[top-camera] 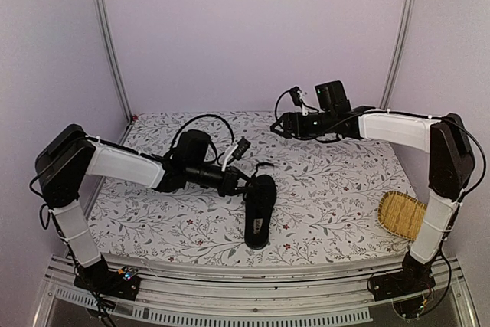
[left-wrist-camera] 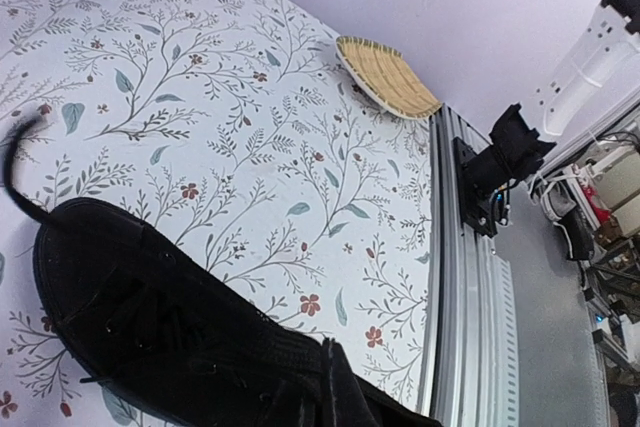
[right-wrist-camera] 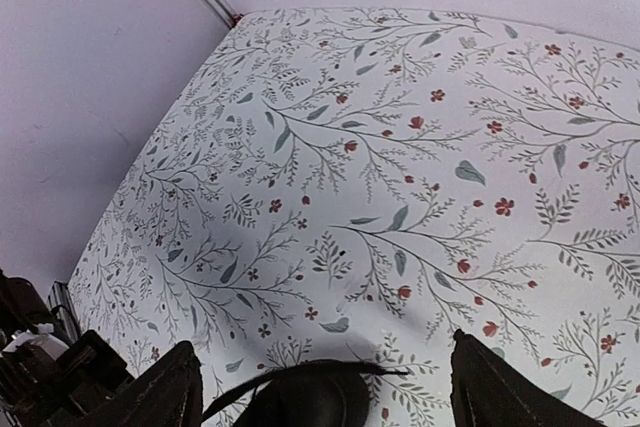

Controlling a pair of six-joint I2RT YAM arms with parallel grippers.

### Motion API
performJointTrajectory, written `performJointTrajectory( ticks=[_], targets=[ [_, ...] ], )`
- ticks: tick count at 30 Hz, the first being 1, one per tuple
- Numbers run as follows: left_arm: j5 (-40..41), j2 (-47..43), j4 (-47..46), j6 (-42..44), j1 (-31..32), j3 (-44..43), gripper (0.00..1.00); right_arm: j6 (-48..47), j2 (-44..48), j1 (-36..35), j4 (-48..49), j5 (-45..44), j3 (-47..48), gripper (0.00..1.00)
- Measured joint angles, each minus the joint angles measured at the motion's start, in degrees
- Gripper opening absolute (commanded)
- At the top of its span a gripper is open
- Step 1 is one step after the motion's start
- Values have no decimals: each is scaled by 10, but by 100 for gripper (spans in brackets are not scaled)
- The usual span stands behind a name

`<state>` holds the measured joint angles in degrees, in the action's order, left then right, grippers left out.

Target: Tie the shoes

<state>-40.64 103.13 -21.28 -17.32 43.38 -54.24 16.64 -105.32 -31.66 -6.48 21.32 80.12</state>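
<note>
The black low-top shoe [top-camera: 259, 209] lies on the flowered cloth near the middle, with a pale label inside it. My left gripper [top-camera: 242, 182] is at the shoe's far end, low over the laces. In the left wrist view its fingertips [left-wrist-camera: 338, 359] are pressed together against the shoe [left-wrist-camera: 150, 317]; whether a lace is caught between them does not show. A loose lace end [left-wrist-camera: 14, 172] curls up at the left. My right gripper [top-camera: 282, 122] hangs raised at the back, apart from the shoe. Its fingers [right-wrist-camera: 165, 392] stand wide apart with nothing between them, above a thin lace strand [right-wrist-camera: 330, 373].
A woven bamboo tray [top-camera: 403, 214] sits at the cloth's right front corner, also in the left wrist view as the tray [left-wrist-camera: 388, 77]. The metal rail [left-wrist-camera: 470, 287] runs along the table's near edge. Pale walls enclose the back and sides.
</note>
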Motion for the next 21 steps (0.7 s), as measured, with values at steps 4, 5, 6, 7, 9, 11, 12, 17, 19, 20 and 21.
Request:
performJointTrajectory(
  ticks=[4,5,6,7,9,11,12,17,19,20,21],
  targets=[
    [-1,-1,-8,-3,0,1,0,0,3,33,-35,-9,-15,78],
    [-1,-1,-8,-3,0,1,0,-2,3,38,-38,-9,-25,74],
    [-1,-1,-8,-3,0,2,0,-4,7,40,-38,-5,-38,70],
    [0,-2,-8,-3,0,2,0,-7,12,40,-34,6,-57,67],
    [-1,-4,-8,-3,-1,4,0,-13,30,36,-14,36,-102,61],
    [-1,-5,-8,-3,-3,5,0,-16,58,27,24,75,-164,54],
    [-2,-5,-8,-3,-4,5,0,-19,71,19,46,93,-194,51],
    [-5,-5,-8,-3,-6,5,0,-28,86,-38,122,127,-254,45],
    [-7,-5,-8,-3,-7,5,0,-30,83,-60,150,129,-258,45],
    [-8,-5,-8,-3,-7,5,0,-30,80,-68,161,129,-258,45],
    [-8,-5,-8,-3,-7,5,0,-30,76,-77,176,129,-258,44]
  ],
)
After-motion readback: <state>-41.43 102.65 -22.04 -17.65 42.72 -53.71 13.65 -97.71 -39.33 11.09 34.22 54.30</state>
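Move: The lace, pinched in the left fingertips, is about 13 cm back from the open right hand, some 6 cm to its left and 7 cm lower. Its free end hangs in the air about 8 cm back from that hand, 4 cm to its left and 8 cm below. The middle of the shoe sits roughly 18 cm back, 5 cm left and 15 cm down from the right hand; it lies 3 cm back, 3 cm to the right and 9 cm below the left hand. The lace stays pinched in the shut left fingers, which barely shift, while the right hand comes towards it: first about 4 cm right and down, then some 13 cm back over the toe of the shoe, swinging left at the end towards the left fingertips. The right hand turns about 20 degrees counter-clockwise, and its fingers narrow from wide to roughly half open, still holding nothing. ##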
